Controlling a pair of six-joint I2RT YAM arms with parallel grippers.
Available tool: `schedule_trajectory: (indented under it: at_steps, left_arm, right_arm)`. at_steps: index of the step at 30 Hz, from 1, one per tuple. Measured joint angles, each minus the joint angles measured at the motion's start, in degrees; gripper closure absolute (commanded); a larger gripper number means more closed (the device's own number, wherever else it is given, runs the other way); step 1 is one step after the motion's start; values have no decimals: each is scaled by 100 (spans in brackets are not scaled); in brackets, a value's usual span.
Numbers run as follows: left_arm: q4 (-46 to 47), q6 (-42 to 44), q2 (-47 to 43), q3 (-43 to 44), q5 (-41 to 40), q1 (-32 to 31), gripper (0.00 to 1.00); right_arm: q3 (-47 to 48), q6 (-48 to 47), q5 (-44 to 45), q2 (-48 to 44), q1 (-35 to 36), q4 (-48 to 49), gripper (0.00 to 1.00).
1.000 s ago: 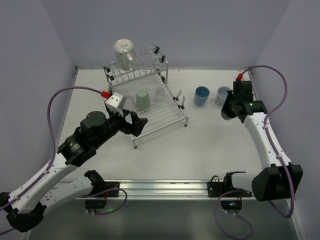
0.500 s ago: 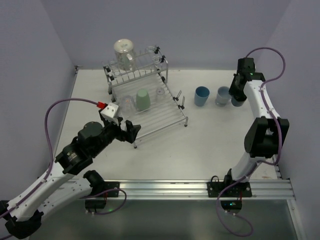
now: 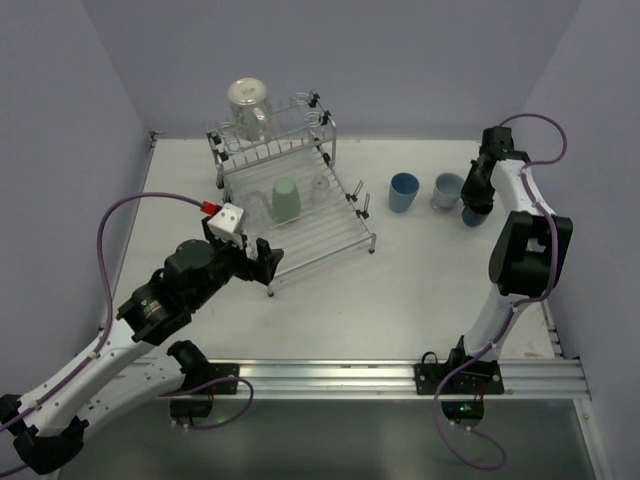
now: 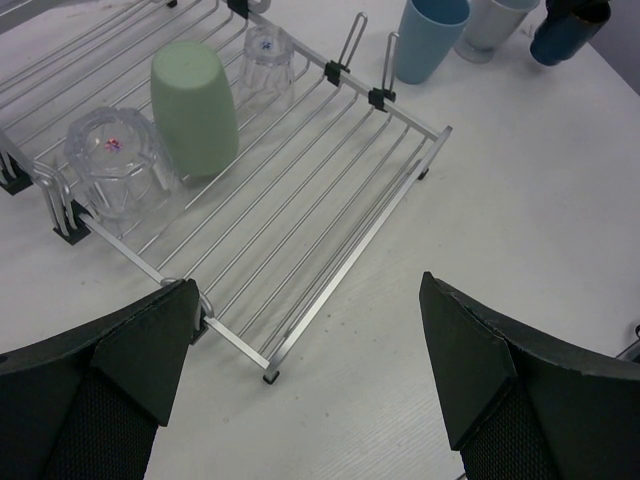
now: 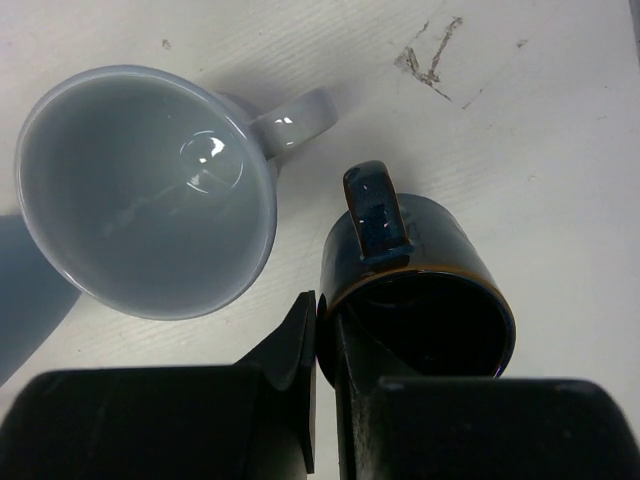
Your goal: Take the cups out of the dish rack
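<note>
The dish rack (image 3: 312, 228) stands at the back left and also shows in the left wrist view (image 4: 330, 215). On its bed lie a pale green tumbler (image 3: 286, 199) (image 4: 194, 105) and two clear glasses (image 3: 253, 207) (image 3: 321, 188). A light blue tumbler (image 3: 403, 192), a pale grey mug (image 3: 446, 190) (image 5: 145, 190) and a dark blue mug (image 3: 472, 215) (image 5: 430, 300) are on the table at the right. My right gripper (image 5: 328, 350) is shut on the dark blue mug's rim, one finger inside. My left gripper (image 4: 310, 360) is open and empty over the table off the rack's near corner.
A large pale cup (image 3: 247, 103) sits upturned on the rack's raised back rail, with coiled wire loops (image 3: 312, 112) beside it. The grey mug's handle (image 5: 295, 108) lies close to the dark mug's handle (image 5: 375, 215). The walls stand close behind and on both sides.
My right arm has swung back and right with the dark blue mug and now holds it beside the grey mug. My left gripper has drawn back a little from the rack.
</note>
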Motion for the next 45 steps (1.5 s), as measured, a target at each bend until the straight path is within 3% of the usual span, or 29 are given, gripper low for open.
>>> schedule_trajectory:
  at_steps: [9, 19, 23, 24, 29, 30, 33, 41, 45]
  left_arm:
    - [0, 0, 120, 0, -114, 0, 0]
    - [-2, 0, 234, 0, -251, 0, 0]
    - [-2, 0, 247, 0, -293, 0, 0]
    - [-2, 2, 256, 0, -304, 0, 0]
    - [-4, 0, 358, 2, -396, 0, 0]
    - [-22, 0, 411, 15, -442, 0, 0]
    - [-85, -2, 627, 127, -595, 2, 0]
    - [-380, -63, 1893, 1423, -1130, 2, 0]
    - [-411, -70, 2922, 2114, -1379, 22, 0]
  right_arm:
    - [-385, -17, -326, 63, -391, 339, 100]
    - [-400, -24, -520, 236, -439, 466, 77]
    - [-400, 0, -511, 236, -442, 503, 53]
    - [-400, 9, -503, 234, -442, 505, 42]
    - [-457, 66, -446, 39, -442, 514, 14]
    - [-494, 83, -420, -72, -442, 518, 8]
    - [-702, 205, -437, -704, -442, 605, 1]
    - [-2234, 894, -1029, -3672, -352, 2026, 1]
    - [-3268, 1113, -1322, -4863, 186, 2894, 1]
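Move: The right hand holds the dark blue mug just above the table. The bare spot it is taken to lies about 2 cm back, 4 cm right and 10 cm below. The grey mug stands 6 cm ahead and 5 cm left, the blue cup 4 cm ahead and 17 cm left. From the left hand the green cup is about 21 cm ahead, 4 cm right and 16 cm lower, with the clear glass 20 cm ahead, 3 cm left, and the small glass 26 cm ahead, 11 cm right. The right fingers keep the dark blue mug pinched, lower it about 3 cm while easing 2 cm right onto the table, and open wide to let it go. The hand then shoots up some 22 cm, swinging left and back with the fingers tilting up. Meanwhile the empty, open left hand creeps, then speeds forward about 8 cm towards the green cup, turning slightly counter-clockwise. ##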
